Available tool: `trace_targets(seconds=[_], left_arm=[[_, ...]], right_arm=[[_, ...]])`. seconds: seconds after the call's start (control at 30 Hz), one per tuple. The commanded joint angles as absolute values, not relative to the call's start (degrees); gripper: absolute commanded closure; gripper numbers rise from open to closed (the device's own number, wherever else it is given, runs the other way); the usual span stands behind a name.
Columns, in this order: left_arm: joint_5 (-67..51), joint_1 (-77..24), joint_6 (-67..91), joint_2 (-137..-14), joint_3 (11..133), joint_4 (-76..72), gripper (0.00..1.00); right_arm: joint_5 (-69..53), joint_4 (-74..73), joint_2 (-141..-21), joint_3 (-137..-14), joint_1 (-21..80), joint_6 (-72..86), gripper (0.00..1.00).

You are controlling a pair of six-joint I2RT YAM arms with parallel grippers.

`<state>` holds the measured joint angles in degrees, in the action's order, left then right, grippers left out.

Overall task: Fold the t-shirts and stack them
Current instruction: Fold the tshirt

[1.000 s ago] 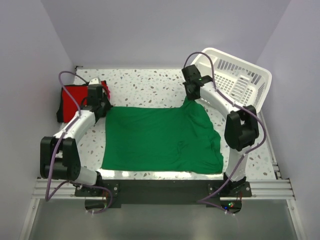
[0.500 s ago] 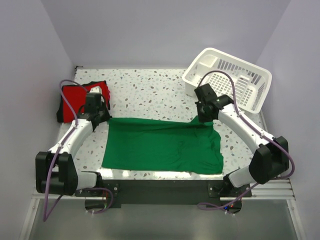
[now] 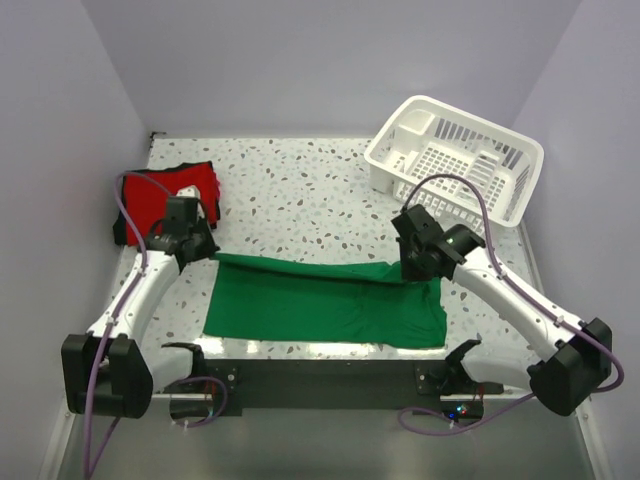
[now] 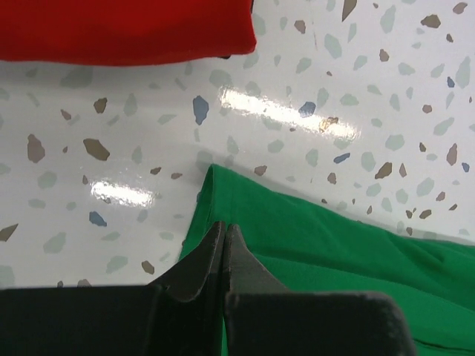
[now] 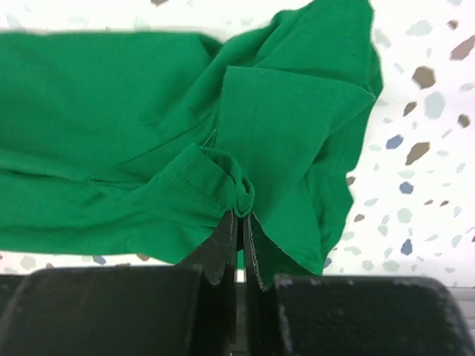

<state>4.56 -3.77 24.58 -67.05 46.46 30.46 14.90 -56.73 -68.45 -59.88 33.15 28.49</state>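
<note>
The green t-shirt [image 3: 325, 303] lies across the near middle of the table, its far edge doubled over toward the front. My left gripper [image 3: 203, 250] is shut on its far left corner [image 4: 211, 194]. My right gripper [image 3: 415, 268] is shut on a bunched fold at its far right corner [image 5: 239, 194]. The red t-shirt [image 3: 165, 197] lies folded at the far left, behind my left gripper; it also shows in the left wrist view [image 4: 126, 30].
A white slatted basket [image 3: 455, 160] stands tilted at the far right. Grey walls close in left, back and right. The table's front edge [image 3: 320, 352] runs just below the green shirt.
Both grippers have pulled the green shirt's far edge toward the front, folding it over. The shirt now covers about two-thirds of its earlier depth. The basket is fully uncovered.
</note>
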Motion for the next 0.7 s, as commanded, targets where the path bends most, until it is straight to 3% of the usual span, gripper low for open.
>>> trace_targets(seconds=[0.0,0.4,0.43,0.47,0.5,0.57,0.63,0.67], left_arm=[[4.84,-3.43,25.75,-64.51,46.32,34.10,1.00],[6.68,-3.43,30.67,-60.21,46.67,45.17,0.99],[6.68,-3.43,30.85,-59.68,46.58,46.92,0.90],[6.51,-3.43,31.28,-58.11,46.58,47.46,0.70],[6.59,-3.43,31.55,-57.31,46.58,47.98,0.60],[6.59,-3.43,32.25,-54.85,47.19,49.39,0.38],[6.50,-3.43,32.69,-53.62,48.51,50.36,0.33],[6.33,-3.43,32.70,-53.35,49.04,50.27,0.31]], right_arm=[[15.38,-60.29,-66.71,-58.28,36.55,33.30,1.00],[16.17,-62.40,-64.51,-53.09,45.52,40.95,1.00],[16.08,-62.40,-64.60,-52.30,46.14,41.31,1.00],[15.74,-62.40,-64.60,-51.86,47.53,42.00,1.00],[15.47,-62.75,-64.60,-51.16,48.33,42.27,1.00],[15.03,-63.19,-64.25,-50.54,50.87,43.24,0.87],[14.94,-64.60,-63.11,-50.71,51.94,43.51,0.70],[14.85,-65.56,-62.50,-50.97,51.94,43.51,0.66]])
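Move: The left hand pinches the left end of the green t-shirt's lifted edge; the shirt's near left corner lies some 18 cm back, 4 cm left and 9 cm below. The red t-shirt is about 19 cm ahead of that hand and 13 cm left, 7 cm lower. The right hand holds the edge's other end; the near right corner is roughly 13 cm back, 11 cm right and 12 cm below, with the white basket some 40 cm ahead and 15 cm right. Still pinching the raised edge of the green t-shirt, both hands draw it back towards the shirt's near edge, then let go of it: the left goes about 6.5 cm, level until its fingers open wide and it starts to rise. The right goes some 8.5 cm back while sinking 4 cm and drifting slightly left, its fingers parting only partway at the end; both wrists tip down a little. ##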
